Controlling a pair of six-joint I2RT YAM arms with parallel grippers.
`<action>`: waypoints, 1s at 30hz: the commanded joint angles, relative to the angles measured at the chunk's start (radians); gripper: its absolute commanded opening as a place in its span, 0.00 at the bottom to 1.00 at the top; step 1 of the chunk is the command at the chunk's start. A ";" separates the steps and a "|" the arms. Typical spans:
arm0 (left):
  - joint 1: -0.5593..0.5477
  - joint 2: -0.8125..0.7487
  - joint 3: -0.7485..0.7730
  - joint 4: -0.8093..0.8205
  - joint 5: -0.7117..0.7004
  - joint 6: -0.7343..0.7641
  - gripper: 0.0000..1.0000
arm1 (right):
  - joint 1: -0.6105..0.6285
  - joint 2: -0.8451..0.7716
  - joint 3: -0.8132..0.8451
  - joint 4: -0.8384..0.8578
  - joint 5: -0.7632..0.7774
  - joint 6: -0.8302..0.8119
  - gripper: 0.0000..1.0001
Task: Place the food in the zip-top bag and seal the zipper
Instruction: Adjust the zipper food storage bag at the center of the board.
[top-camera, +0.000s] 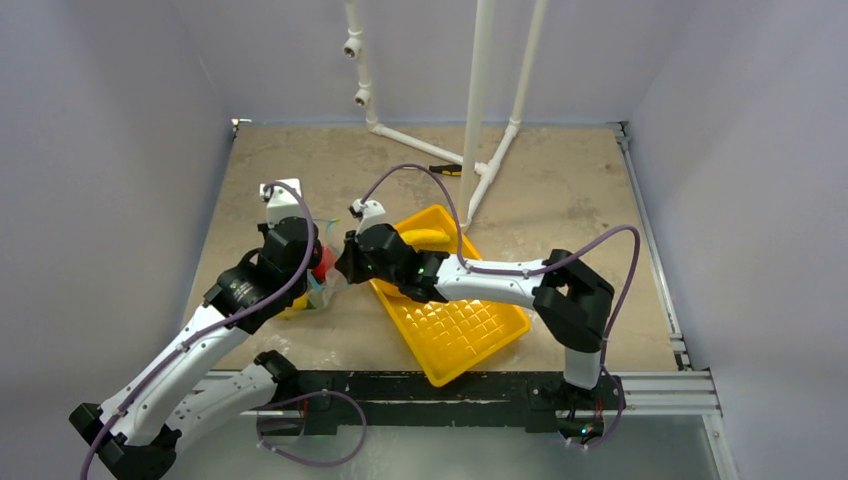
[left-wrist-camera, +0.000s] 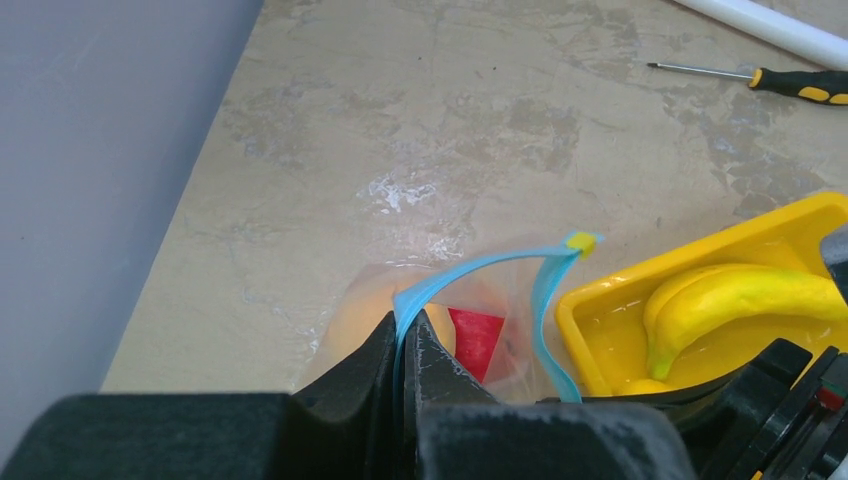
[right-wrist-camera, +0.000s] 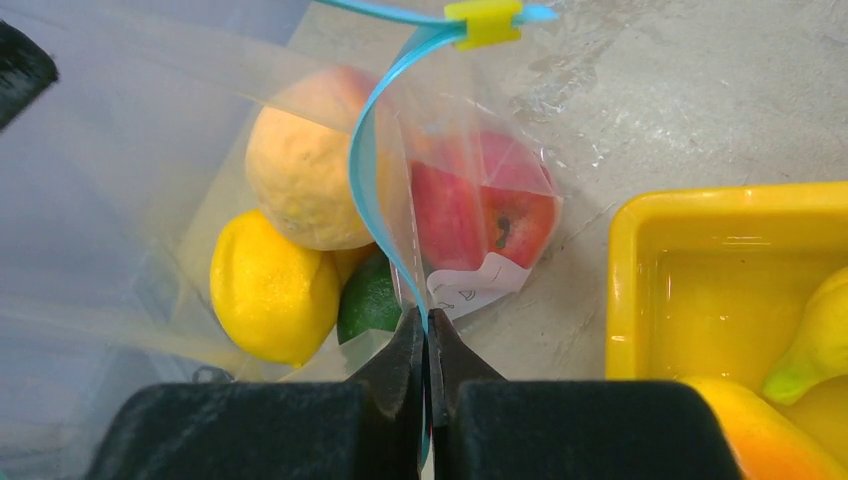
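Note:
The clear zip-top bag (right-wrist-camera: 300, 150) stands between the two arms with its mouth pulled apart. Each side of its teal-blue zipper (right-wrist-camera: 372, 190) is pinched by one gripper. My left gripper (left-wrist-camera: 405, 330) is shut on one strip (left-wrist-camera: 470, 275). On the other strip my right gripper (right-wrist-camera: 425, 325) is shut. A small yellow slider (right-wrist-camera: 485, 22) sits at the zipper's end. Inside the bag lie a lemon (right-wrist-camera: 272, 290), a peach-coloured fruit (right-wrist-camera: 300, 160), a red apple (right-wrist-camera: 480, 210) and a green lime (right-wrist-camera: 368, 300). A banana (left-wrist-camera: 740, 295) and an orange mango (right-wrist-camera: 760, 430) rest in the yellow tray (top-camera: 465, 325).
A black-and-yellow screwdriver (left-wrist-camera: 770, 80) lies on the table beyond the tray, near white pipes (top-camera: 480, 90) rising at the back. Grey walls close off the left and right sides. The yellow tray lies right of the bag, under my right arm.

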 joint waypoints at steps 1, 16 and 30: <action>-0.006 -0.029 -0.049 0.089 0.050 0.039 0.00 | 0.003 -0.044 -0.013 0.032 0.017 0.019 0.00; -0.005 -0.011 -0.075 0.104 0.098 0.065 0.00 | 0.003 -0.177 -0.054 -0.065 0.145 0.038 0.24; -0.005 -0.021 -0.079 0.115 0.112 0.081 0.00 | -0.020 -0.278 -0.110 -0.255 0.310 0.080 0.56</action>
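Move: Both hands already hold the blue-rimmed bag mouth, the left its left side and the right its right side. The bag's food-filled body lies about 8 cm left and 1 cm ahead of the right hand, some 10 cm below it. From that hand, down at tray height, the papaya lies about 12 cm right and 1 cm ahead, the banana some 17 cm right and 9 cm ahead. From the left hand, the bag body is about 3 cm right, 2 cm ahead and 16 cm below. The right hand lets the right side of the zipper rim go as its fingers open to about half, and draws off some 7 cm to the right and 5 cm up, away from the bag towards the tray's near-left edge, swinging about 15 degrees clockwise. The left fingers stay shut on the rim's left side while that hand eases about 2 cm down and 2 cm to the right, then holds. ##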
